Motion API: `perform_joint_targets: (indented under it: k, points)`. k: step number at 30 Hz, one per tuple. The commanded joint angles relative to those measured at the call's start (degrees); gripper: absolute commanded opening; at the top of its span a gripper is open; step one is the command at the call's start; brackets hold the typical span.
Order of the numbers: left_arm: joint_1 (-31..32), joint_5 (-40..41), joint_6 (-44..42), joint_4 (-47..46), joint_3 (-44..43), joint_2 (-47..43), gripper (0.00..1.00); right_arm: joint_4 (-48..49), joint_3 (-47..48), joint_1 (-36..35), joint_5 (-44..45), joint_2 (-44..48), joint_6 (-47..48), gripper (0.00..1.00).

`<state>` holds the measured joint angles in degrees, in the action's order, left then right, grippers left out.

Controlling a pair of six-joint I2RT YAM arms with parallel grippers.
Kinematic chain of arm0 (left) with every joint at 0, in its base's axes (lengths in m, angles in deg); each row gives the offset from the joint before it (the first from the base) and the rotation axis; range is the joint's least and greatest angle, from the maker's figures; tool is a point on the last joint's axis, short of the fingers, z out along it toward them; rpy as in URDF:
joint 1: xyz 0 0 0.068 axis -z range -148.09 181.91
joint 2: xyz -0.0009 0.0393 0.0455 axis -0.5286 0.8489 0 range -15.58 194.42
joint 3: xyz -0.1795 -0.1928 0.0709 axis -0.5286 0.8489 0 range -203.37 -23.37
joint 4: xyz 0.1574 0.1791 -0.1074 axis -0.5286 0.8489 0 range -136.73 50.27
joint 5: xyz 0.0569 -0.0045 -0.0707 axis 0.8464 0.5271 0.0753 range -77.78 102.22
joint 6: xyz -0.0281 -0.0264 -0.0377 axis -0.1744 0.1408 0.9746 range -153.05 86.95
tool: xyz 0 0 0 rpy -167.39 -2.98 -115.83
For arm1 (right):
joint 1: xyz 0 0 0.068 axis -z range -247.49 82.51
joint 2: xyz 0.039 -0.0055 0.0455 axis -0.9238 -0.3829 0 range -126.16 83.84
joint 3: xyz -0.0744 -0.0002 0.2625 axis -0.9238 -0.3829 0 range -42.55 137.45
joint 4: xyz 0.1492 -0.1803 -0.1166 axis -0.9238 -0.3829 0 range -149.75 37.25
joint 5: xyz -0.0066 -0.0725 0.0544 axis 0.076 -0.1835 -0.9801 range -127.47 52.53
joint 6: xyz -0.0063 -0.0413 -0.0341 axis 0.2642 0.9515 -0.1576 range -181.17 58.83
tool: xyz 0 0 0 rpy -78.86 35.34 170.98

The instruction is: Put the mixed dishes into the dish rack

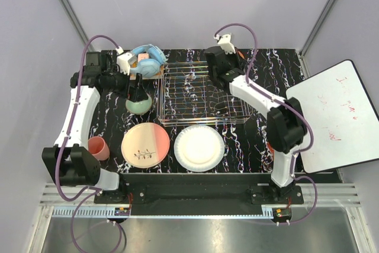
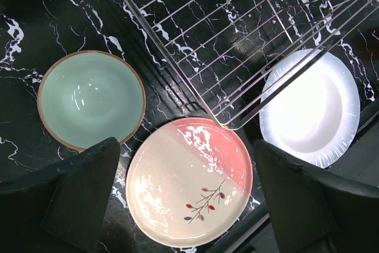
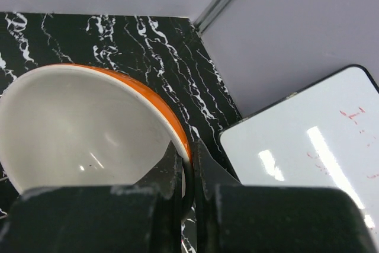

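The silver wire dish rack (image 1: 201,96) stands at the table's middle back; its corner shows in the left wrist view (image 2: 249,34). My left gripper (image 1: 137,92) is open and empty (image 2: 189,197), hovering over the pale green bowl (image 1: 140,105) (image 2: 90,99) and the pink-and-cream plate (image 1: 145,144) (image 2: 189,188). The white plate (image 1: 199,147) (image 2: 311,108) lies right of it. The pink cup (image 1: 98,147) stands at the front left. My right gripper (image 1: 220,69) (image 3: 188,164) is shut on the rim of the orange bowl (image 3: 83,128) by the rack's back right. The small white bowl is out of view.
Blue headphones (image 1: 148,58) lie at the back, left of the rack. A white board (image 1: 337,117) (image 3: 308,146) lies off the table's right edge. Grey walls close in the back and sides.
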<state>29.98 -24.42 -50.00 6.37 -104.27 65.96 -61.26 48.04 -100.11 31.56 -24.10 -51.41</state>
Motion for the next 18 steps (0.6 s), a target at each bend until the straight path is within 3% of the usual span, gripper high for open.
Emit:
perform_joint_targets:
  k: [1,18]
  points:
    - [-0.17,0.17,-0.36,-1.6,0.48,-3.4,0.99,5.44,6.26,0.28,-0.39,-4.73,5.09,0.0]
    - [-0.35,-0.18,-0.36,-1.6,1.36,-4.28,0.99,4.03,0.74,2.3,1.1,-8.34,5.18,0.0]
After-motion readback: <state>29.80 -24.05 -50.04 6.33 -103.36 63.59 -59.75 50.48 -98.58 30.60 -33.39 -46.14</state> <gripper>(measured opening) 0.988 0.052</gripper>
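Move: Over the right rear part of the dish rack, the right hand already holds the white-and-orange bowl by its rim. The rack's rear right corner lies about 6 cm ahead of that hand, level with it sideways and some 14 cm below. The white plate is roughly 29 cm back, 16 cm left and 22 cm down. From the left hand, that rack corner is about 20 cm ahead, 39 cm right and 12 cm lower. Lowering the still-pinched bowl towards the rear right part of the rack, the right hand sinks about 5 cm and eases forward some 2.5 cm, most of it early, then almost stops. Its fingers tip about 10 degrees further down and stay shut on the rim. ##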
